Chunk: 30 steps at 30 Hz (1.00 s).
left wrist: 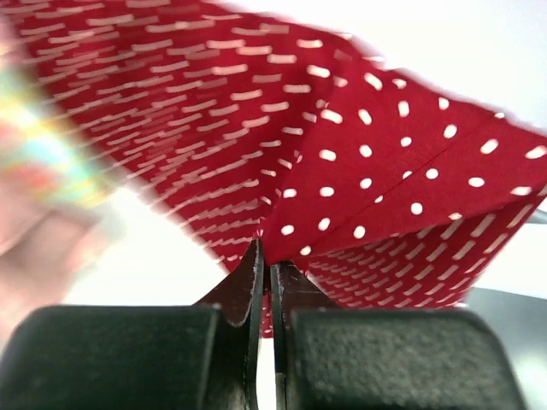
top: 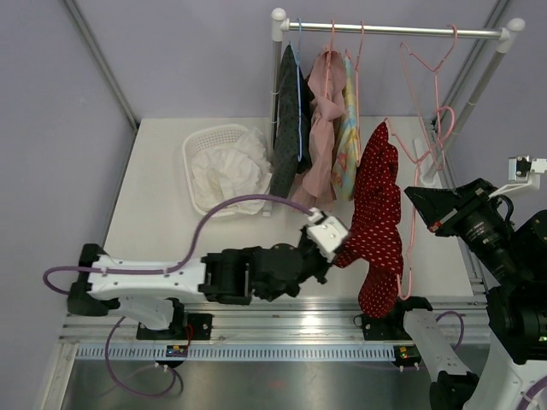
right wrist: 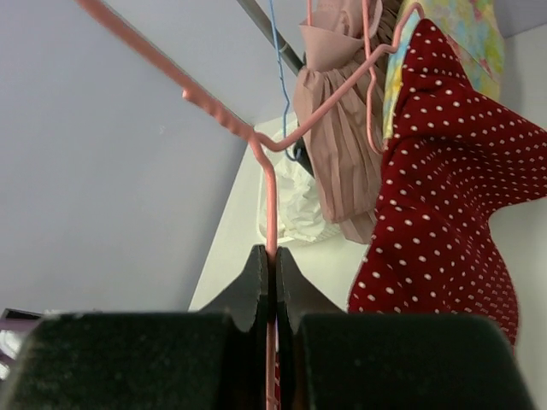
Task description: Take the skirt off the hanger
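Observation:
The red polka-dot skirt hangs on a pink wire hanger off the rail, in front of the rack. My left gripper is shut on the skirt's lower left edge; in the left wrist view the fabric is pinched between the closed jaws. My right gripper is shut on the hanger wire; in the right wrist view the pink wire runs straight between the closed jaws, with the skirt to the right of it.
A clothes rack rail at the back holds a dark garment, a pink one, a floral one and empty pink hangers. A white basket with white cloth stands back left.

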Each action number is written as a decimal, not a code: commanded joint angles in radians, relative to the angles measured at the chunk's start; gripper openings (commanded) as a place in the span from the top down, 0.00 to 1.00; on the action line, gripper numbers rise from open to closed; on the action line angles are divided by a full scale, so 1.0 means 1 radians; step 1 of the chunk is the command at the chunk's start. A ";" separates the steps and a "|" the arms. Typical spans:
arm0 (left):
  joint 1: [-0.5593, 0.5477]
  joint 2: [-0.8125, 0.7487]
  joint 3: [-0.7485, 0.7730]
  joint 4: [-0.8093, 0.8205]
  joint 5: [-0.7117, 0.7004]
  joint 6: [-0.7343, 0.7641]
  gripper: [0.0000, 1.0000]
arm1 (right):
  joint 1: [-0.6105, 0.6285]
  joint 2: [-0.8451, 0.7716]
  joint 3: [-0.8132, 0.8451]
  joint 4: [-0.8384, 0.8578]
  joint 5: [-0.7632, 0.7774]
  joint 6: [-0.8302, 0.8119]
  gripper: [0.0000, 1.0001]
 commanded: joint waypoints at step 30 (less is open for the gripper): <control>0.728 -0.334 0.430 -0.375 -0.271 0.286 1.00 | 0.007 -0.017 0.075 -0.077 0.223 -0.041 1.00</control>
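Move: The left hand already grips the red dotted skirt, whose middle is some 7 cm ahead, 8 cm right and 5 cm below. The basket it goes to lies roughly 48 cm ahead, 30 cm left and 29 cm below; about 40 cm ahead, near hand height, hang the pink dress (2 cm left) and grey garment (10 cm left). From the right hand, holding the hanger, the skirt is about 8 cm ahead, 4 cm left and 18 cm lower. Still pinching the skirt in shut fingers, the left hand drags it off the hanger with a fast sweep of some 37 cm to the left, working forward as it goes and climbing about 20 cm, mostly late, to end high beside the basket; its wrist swings around 60 degrees counter-clockwise. The right gripper keeps its hold on the hanger and drifts a few centimetres right and slightly back. ##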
